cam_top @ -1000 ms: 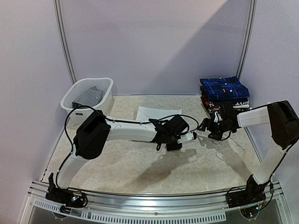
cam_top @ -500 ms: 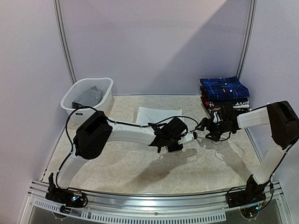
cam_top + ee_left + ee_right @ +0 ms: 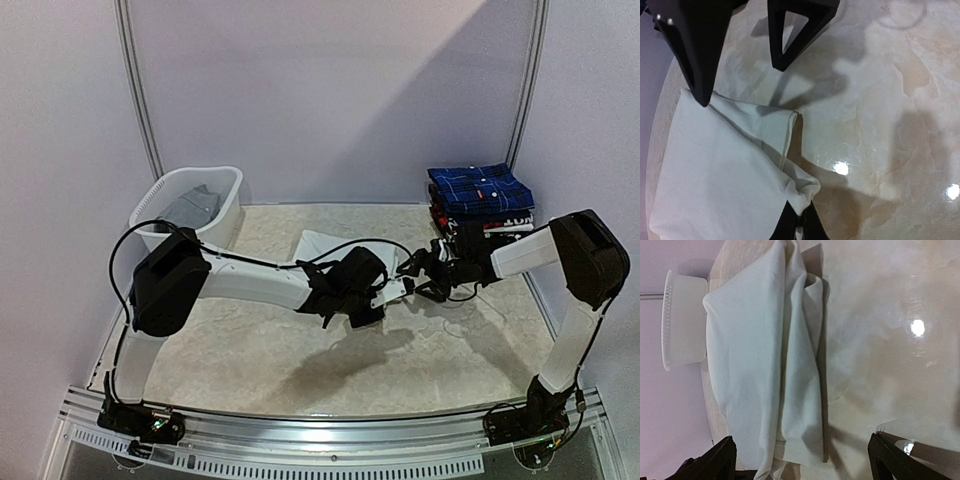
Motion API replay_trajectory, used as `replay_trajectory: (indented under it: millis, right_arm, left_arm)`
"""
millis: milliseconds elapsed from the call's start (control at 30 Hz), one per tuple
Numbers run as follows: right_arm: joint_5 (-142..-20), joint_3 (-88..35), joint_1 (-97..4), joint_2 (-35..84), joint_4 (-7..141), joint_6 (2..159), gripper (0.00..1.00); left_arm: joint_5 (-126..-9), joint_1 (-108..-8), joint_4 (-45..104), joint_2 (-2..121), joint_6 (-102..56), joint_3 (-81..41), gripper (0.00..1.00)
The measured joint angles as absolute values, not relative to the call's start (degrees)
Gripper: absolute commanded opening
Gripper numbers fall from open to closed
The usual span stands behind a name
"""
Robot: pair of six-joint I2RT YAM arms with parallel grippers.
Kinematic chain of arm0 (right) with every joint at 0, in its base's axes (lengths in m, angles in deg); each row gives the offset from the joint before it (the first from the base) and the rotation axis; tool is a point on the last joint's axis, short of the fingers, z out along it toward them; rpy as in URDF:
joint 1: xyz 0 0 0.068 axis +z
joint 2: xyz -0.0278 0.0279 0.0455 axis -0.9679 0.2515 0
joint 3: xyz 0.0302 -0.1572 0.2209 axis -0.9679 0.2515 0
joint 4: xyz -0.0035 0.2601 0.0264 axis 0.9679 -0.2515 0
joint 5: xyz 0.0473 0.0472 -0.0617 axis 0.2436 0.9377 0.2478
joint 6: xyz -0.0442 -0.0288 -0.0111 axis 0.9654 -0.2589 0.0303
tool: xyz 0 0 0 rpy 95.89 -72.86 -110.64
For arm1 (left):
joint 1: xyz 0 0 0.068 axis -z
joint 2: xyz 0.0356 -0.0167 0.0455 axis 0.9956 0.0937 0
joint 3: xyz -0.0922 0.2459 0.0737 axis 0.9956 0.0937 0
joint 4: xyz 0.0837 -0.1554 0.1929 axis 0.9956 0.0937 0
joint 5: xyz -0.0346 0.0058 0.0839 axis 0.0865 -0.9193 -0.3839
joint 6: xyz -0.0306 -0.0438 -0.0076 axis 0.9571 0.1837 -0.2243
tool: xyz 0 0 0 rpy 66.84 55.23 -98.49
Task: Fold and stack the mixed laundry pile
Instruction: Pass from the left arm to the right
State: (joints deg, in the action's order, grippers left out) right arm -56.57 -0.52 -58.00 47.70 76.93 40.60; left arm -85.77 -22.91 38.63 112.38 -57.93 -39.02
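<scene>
A plain white shirt [image 3: 322,246] lies on the table's middle back. My left gripper [image 3: 398,289] is shut on a bunched corner of it [image 3: 801,192], which is pulled up off the table. In the left wrist view the white shirt [image 3: 720,175] spreads to the left. My right gripper [image 3: 422,270] hovers just right of the left one, open, its fingers [image 3: 715,460] straddling the white shirt's folded edge [image 3: 800,390] without touching it. A dark blue plaid shirt [image 3: 480,187] tops a folded stack at the back right. A grey garment [image 3: 190,206] lies in the basket.
The white slotted basket [image 3: 222,215] stands at the back left against the wall. The folded stack [image 3: 490,218] sits close behind my right forearm. Bare marbled tabletop [image 3: 300,360] lies between the arms' bases. Walls close the back and both sides.
My left gripper has shut on the white shirt's corner. My right gripper has shifted left toward the shirt, and the right arm has reached farther in.
</scene>
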Motion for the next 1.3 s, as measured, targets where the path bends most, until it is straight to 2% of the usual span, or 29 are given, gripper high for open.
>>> replay_trajectory:
  millis: [200,500,933,1300]
  right_arm:
    - [-56.0,-1.7,-56.0,49.9,79.7,38.4,0.89]
    - [-54.8,-5.5,-54.3,55.0,83.8,35.4,0.73]
    - [-54.6,-6.7,-53.2,56.6,84.4,34.2,0.70]
    - [-54.4,-7.0,-53.0,58.0,86.5,32.4,0.57]
  left_arm:
    - [-84.4,-22.9,37.7,111.3,-57.0,-36.9,0.00]
    - [-82.8,-22.9,36.4,107.2,-56.4,-34.1,0.00]
    - [-81.9,-22.9,35.2,106.1,-55.2,-33.5,0.00]
    - [-81.2,-22.9,34.5,106.1,-53.9,-33.3,0.00]
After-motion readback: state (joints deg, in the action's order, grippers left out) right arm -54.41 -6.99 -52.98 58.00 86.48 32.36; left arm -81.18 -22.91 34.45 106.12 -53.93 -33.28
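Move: The white shirt's right edge lies about 6 cm to the right hand's left, 2 cm ahead and 2 cm lower. The left gripper, pinching the shirt's near corner, is some 8 cm left of the right hand and 5 cm back; the folded stack stands roughly 12 cm to its right and 14 cm ahead. From the left hand that edge is about 7 cm ahead, 2 cm right, slightly below. Right reaches about 5 cm left over the shirt's edge, partly closing; left lifts its pinched corner 3 cm. ##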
